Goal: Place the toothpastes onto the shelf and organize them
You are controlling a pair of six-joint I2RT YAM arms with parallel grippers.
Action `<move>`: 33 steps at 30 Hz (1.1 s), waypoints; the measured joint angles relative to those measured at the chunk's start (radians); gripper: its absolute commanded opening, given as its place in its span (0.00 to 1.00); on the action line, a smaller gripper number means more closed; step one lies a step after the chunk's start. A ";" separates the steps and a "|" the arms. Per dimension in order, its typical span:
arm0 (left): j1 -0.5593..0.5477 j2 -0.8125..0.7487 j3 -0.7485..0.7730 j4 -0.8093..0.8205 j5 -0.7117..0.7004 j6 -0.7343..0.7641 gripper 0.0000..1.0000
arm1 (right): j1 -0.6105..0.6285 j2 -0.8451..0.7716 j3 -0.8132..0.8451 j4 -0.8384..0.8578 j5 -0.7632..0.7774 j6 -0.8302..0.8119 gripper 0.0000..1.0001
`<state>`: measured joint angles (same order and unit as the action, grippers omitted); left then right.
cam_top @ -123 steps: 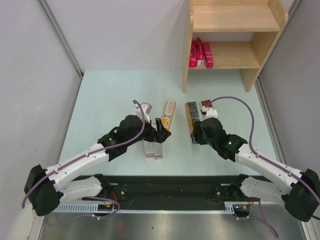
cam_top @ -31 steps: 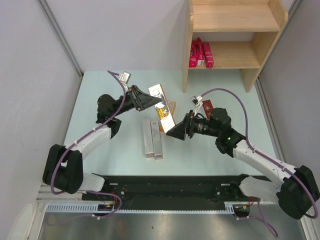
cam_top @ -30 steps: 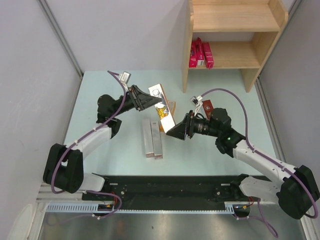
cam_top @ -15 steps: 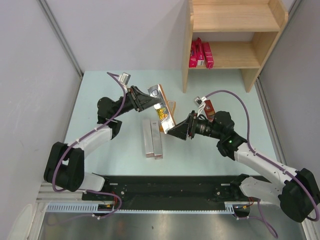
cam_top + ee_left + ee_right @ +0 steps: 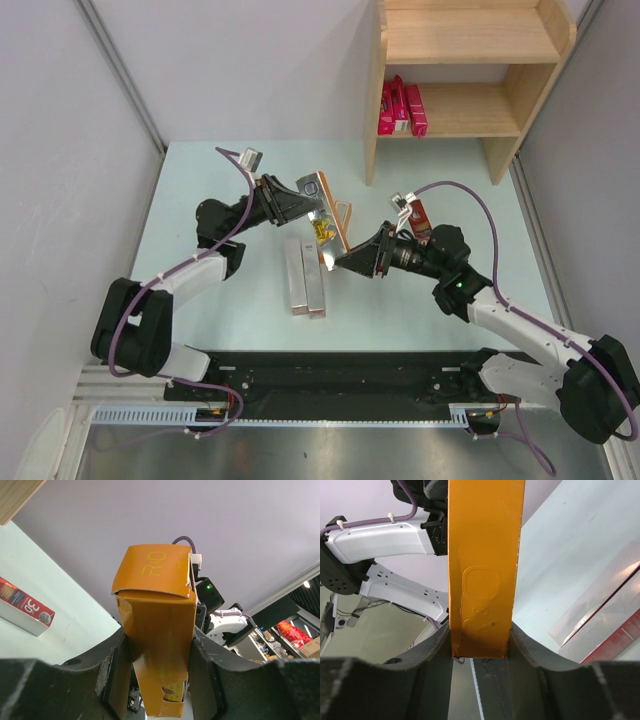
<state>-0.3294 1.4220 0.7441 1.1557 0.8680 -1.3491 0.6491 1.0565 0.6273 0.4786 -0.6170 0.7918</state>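
An orange-yellow toothpaste carton [image 5: 324, 222] hangs tilted above the table's middle, held at both ends. My left gripper [image 5: 305, 200] is shut on its upper end; in the left wrist view the carton [image 5: 157, 630] fills the gap between the fingers [image 5: 157, 680]. My right gripper [image 5: 346, 262] is shut on its lower end, with the carton [image 5: 482, 555] pinched between its fingers [image 5: 481, 650]. Two silver-grey cartons [image 5: 305, 278] lie side by side on the table. A gold-tan carton [image 5: 345, 213] lies partly hidden behind the held one. A dark red carton [image 5: 416, 213] lies by the right arm. Three magenta-pink cartons [image 5: 400, 106] stand on the shelf's [image 5: 520, 90] lower board.
The shelf's upper board [image 5: 470, 40] is bare, and so is the right part of the lower board [image 5: 470, 108]. Grey walls close in the table on the left [image 5: 60, 200] and right [image 5: 590, 180]. The dark red carton [image 5: 25, 612] shows on the table in the left wrist view.
My right gripper has closed on the lower end of the orange-yellow carton. The left gripper has closed on the upper end of the carton, whose orange edge shows.
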 measured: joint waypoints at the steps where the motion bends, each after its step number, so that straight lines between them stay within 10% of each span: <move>1: 0.000 0.000 0.000 0.005 0.002 -0.002 0.36 | 0.000 0.000 -0.001 0.003 0.000 0.001 0.38; 14: 0.000 -0.016 0.000 -0.076 -0.006 0.058 1.00 | -0.053 -0.004 -0.006 -0.011 -0.001 0.003 0.33; 33: -0.043 -0.422 0.048 -1.107 -0.610 0.757 1.00 | -0.316 -0.060 -0.008 -0.218 -0.034 -0.019 0.30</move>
<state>-0.3721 1.0000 0.7918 0.0486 0.2577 -0.5919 0.3328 0.9970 0.6189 0.2607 -0.6506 0.7727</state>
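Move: The foil-fronted toothpaste box is held by both hands, its middle roughly 4 cm back, 2 cm right and 2 cm below the left hand. From the right hand, the free spot on the lower shelf board lies some 35 cm ahead, 25 right and 7 lower; the pink boxes end about 5 cm left of that spot. On the table, 26 cm below the right hand, the red box lies 17 cm ahead and 21 right, the orange box 17 ahead and 1 left. Open the left gripper wide to free the upper end of the toothpaste box, then back it off about 7 cm left and 6 cm down, easing slightly forward, while its fingers tip down and swing counter-clockwise. Keep the right fingers shut on the near end and carry the box right and forward towards the shelf, about 10 cm, sinking a little and turning some 15 degrees clockwise. ##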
